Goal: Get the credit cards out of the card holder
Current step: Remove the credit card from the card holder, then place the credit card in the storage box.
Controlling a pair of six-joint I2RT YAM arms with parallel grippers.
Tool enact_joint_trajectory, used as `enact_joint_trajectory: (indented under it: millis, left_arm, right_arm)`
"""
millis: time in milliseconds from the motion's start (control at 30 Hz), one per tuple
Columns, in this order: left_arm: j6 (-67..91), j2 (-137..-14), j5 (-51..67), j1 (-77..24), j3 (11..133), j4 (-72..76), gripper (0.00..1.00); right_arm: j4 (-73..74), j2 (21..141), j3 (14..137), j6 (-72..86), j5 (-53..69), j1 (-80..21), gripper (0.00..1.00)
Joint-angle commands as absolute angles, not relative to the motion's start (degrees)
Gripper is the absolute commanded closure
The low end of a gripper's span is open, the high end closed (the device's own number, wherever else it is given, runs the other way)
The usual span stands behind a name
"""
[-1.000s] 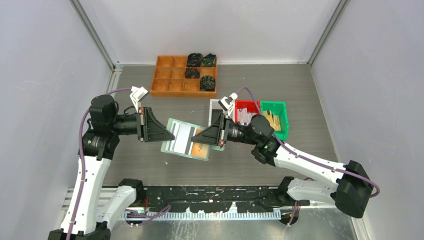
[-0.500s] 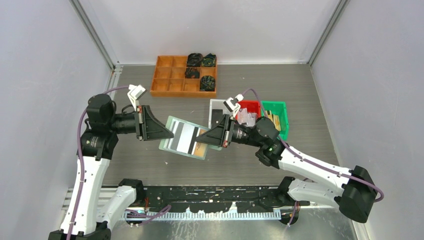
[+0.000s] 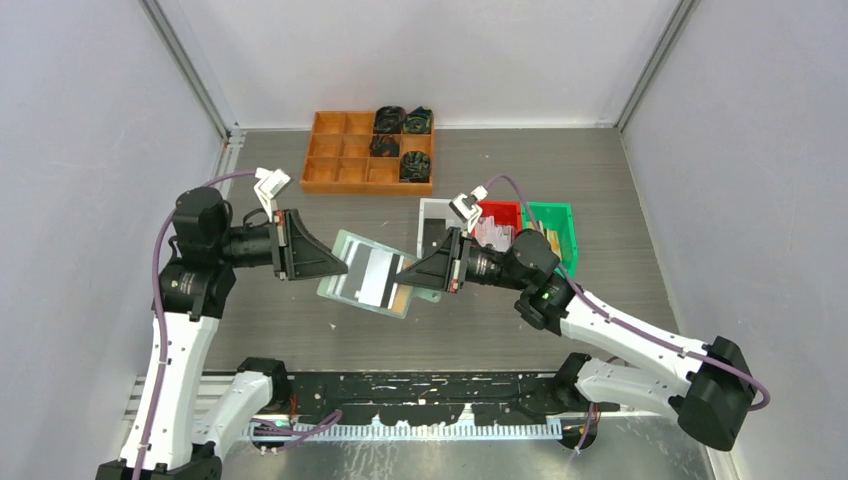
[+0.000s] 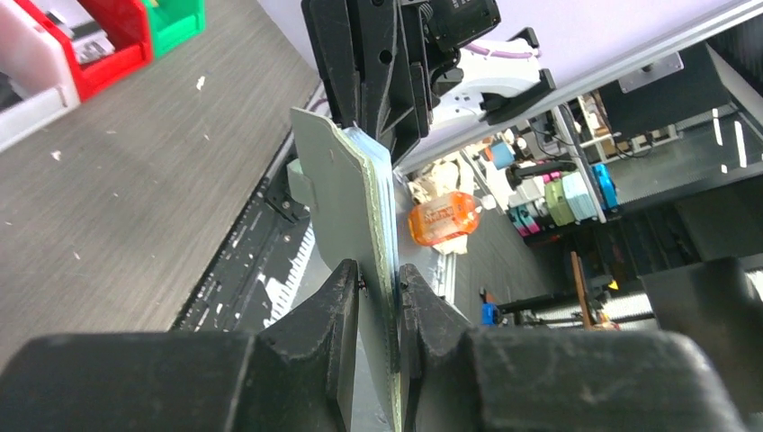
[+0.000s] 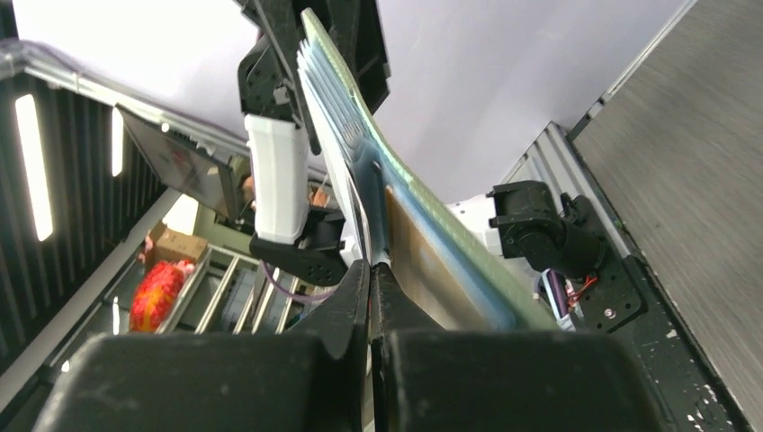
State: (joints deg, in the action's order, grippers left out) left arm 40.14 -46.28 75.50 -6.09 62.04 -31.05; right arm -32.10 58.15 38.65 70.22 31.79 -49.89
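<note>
The pale green card holder hangs open above the table between both arms. My left gripper is shut on its left edge; in the left wrist view the fingers clamp the holder edge-on. My right gripper is shut on the right end of a grey credit card with a dark stripe. An orange credit card shows just below it, still in its pocket. In the right wrist view the jaws pinch the thin card edge, beside the orange card.
An orange tray with black coiled items stands at the back. White, red and green bins sit right of centre, behind my right arm. Grey walls close in on both sides.
My right gripper has drawn back slightly to the right, and the striped card now covers more of the orange card. The holder and left gripper have shifted a little left.
</note>
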Motion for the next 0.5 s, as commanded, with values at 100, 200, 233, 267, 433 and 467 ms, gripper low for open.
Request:
enact_joint_trajectory:
  millis: [100,200,233,267,433,467]
  left_arm:
    - [20.64,-48.71,67.29,-5.89,70.73,-47.35,1.00]
    - [18.56,-49.13,64.29,-5.93,71.08,-49.28,1.00]
    - [18.43,-49.07,63.32,-5.87,70.93,-49.12,1.00]
    - [18.12,-49.02,62.23,-5.83,70.73,-49.05,1.00]
    - [16.35,-49.35,57.99,-5.82,70.91,-50.60,1.00]
    - [16.19,-49.44,57.66,-5.85,70.88,-50.69,1.00]
  right_arm:
    - [-29.23,52.26,38.17,74.03,35.39,-40.72,0.99]
    - [-25.06,49.16,38.68,73.18,37.01,-37.59,0.99]
    - [-23.72,48.34,38.99,72.73,37.58,-36.89,0.99]
    - [-22.11,47.73,39.46,72.17,38.07,-36.19,0.99]
    - [-3.34,45.56,44.83,65.28,39.46,-30.74,0.99]
    - [3.45,45.53,46.95,62.47,38.99,-29.25,0.99]
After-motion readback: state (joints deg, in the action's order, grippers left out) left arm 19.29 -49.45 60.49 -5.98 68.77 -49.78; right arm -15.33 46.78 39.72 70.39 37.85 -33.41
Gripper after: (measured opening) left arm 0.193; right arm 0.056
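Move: The card is already pinched in my right fingers, its middle some 3 cm to their left. The card holder it comes out of is centred about 4 cm to their left, roughly level. The white tray lies about 20 cm ahead and 8 cm right of my right hand, the red tray 20 cm ahead and 19 cm right, both some 28 cm below. From my left hand, which grips the holder, the card lies about 5 cm right and 1 cm back. Keeping my right fingers shut on the card, I draw it out of its pocket and away from the holder, some 6 to 7 cm to the right and 4 cm forward, with a slight clockwise turn. My left hand keeps its pinch on the holder and eases about 3 cm forward and 3 cm down, its fingers tipping down and swinging forward. ##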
